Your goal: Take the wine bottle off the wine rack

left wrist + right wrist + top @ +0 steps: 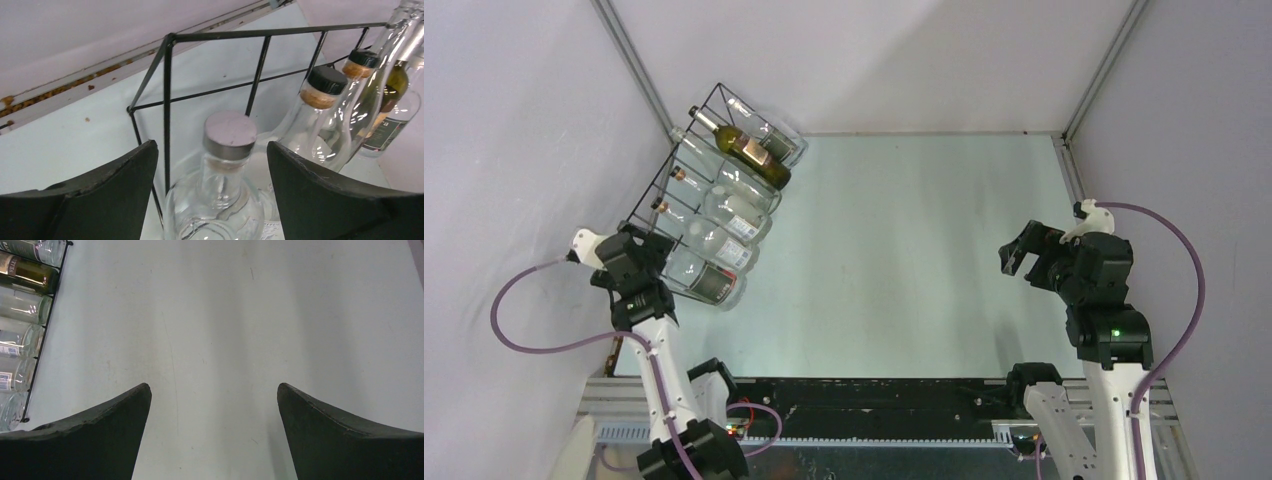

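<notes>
The black wire wine rack (656, 178) stands at the far left and holds several bottles lying side by side. Most are clear glass; one is a dark green wine bottle (746, 148) with a gold label, near the rack's far end. My left gripper (660, 264) is open at the rack's near end. In the left wrist view its fingers (120, 185) stand either side of the nearest clear bottle's neck (225, 175), which has a pale cap (230, 131), with gaps on both sides. My right gripper (1022, 252) is open and empty over bare table (214, 390).
The rack (167, 100) sits close to the left wall and the back-left corner. Cork-stoppered clear bottles (320, 95) lie just beyond the nearest one. The rack's bottle bases (20, 335) show at the left edge of the right wrist view.
</notes>
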Controlling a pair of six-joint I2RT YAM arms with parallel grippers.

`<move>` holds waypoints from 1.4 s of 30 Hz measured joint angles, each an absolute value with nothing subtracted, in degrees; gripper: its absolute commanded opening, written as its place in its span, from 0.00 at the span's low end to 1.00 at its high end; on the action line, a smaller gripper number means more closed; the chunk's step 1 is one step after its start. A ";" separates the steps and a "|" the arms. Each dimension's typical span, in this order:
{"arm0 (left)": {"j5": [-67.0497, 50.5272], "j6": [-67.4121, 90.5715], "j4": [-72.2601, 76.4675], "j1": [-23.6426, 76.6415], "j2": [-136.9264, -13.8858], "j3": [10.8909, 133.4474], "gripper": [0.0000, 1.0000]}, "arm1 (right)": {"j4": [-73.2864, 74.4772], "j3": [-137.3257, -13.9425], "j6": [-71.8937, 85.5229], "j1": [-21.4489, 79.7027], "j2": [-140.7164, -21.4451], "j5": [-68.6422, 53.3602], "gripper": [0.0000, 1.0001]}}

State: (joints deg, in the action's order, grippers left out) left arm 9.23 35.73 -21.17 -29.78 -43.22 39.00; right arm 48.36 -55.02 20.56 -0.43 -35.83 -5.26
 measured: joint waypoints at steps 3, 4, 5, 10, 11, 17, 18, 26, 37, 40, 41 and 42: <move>8.08 36.03 -19.05 -29.80 -44.34 39.00 0.82 | 48.58 -55.02 20.58 -0.43 -35.94 -5.26 1.00; 7.70 36.05 -18.63 -29.80 -44.58 39.00 0.82 | 48.71 -55.02 20.58 -0.43 -36.01 -5.28 1.00; 7.46 36.05 -18.17 -29.80 -44.75 39.00 0.80 | 48.77 -55.02 20.60 -0.43 -36.10 -5.32 1.00; 7.07 36.14 -16.91 -29.80 -46.63 39.00 0.74 | 48.77 -55.02 21.04 -0.43 -36.99 -5.89 1.00; 6.98 36.21 -16.80 -29.80 -47.13 39.00 0.72 | 48.77 -55.02 21.04 -0.43 -37.01 -5.89 1.00; 5.32 36.69 -15.88 -29.82 -50.28 39.00 0.60 | 48.77 -55.02 21.26 -0.43 -37.08 -6.13 1.00; 5.21 36.71 -15.46 -29.82 -50.54 39.00 0.59 | 48.80 -55.02 21.34 -0.43 -37.08 -6.13 1.00; 3.79 36.75 -14.20 -29.82 -54.00 39.03 0.49 | 48.82 -55.02 21.65 -0.43 -37.45 -6.31 1.00; 2.33 35.64 -14.24 -29.80 -54.39 39.44 0.08 | 48.88 -55.02 22.06 -0.43 -37.82 -6.35 1.00; 2.35 35.55 -15.35 -29.80 -53.23 39.44 0.00 | 48.86 -55.02 22.06 -0.43 -37.82 -6.39 1.00; 2.37 35.53 -15.90 -29.82 -52.69 39.44 0.00 | 48.86 -55.02 22.06 -0.43 -37.85 -6.44 1.00; 2.37 35.48 -16.43 -29.80 -52.21 39.44 0.00 | 48.86 -55.02 22.06 -0.43 -37.85 -6.50 1.00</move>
State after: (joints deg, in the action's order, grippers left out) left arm 2.37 35.48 -16.43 -29.80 -52.21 39.44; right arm 48.86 -55.02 22.06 -0.43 -37.85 -6.50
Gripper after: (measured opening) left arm 0.427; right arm 0.997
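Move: The silver-capped neck of the nearest wine bottle stands about 4 cm ahead of my open left hand, level left to right, and some 3 cm below it. The next bottle's black-capped neck is roughly 13 cm ahead and 3 cm right, the third bottle's about 20 cm ahead and 6 cm right, both at much the same height. From my right hand, the silver-capped neck lies some 80 cm left and about 6 cm ahead, a little lower. I ease my left hand forward about 4 cm and down some 3 cm over the nearest bottle's neck, closing the fingers from almost wide open to under half as I go. They pinch the neck from both sides just under the silver cap. Once their gap stops shrinking and the grip effort rises, I keep hold and draw back barely half a centimetre. ##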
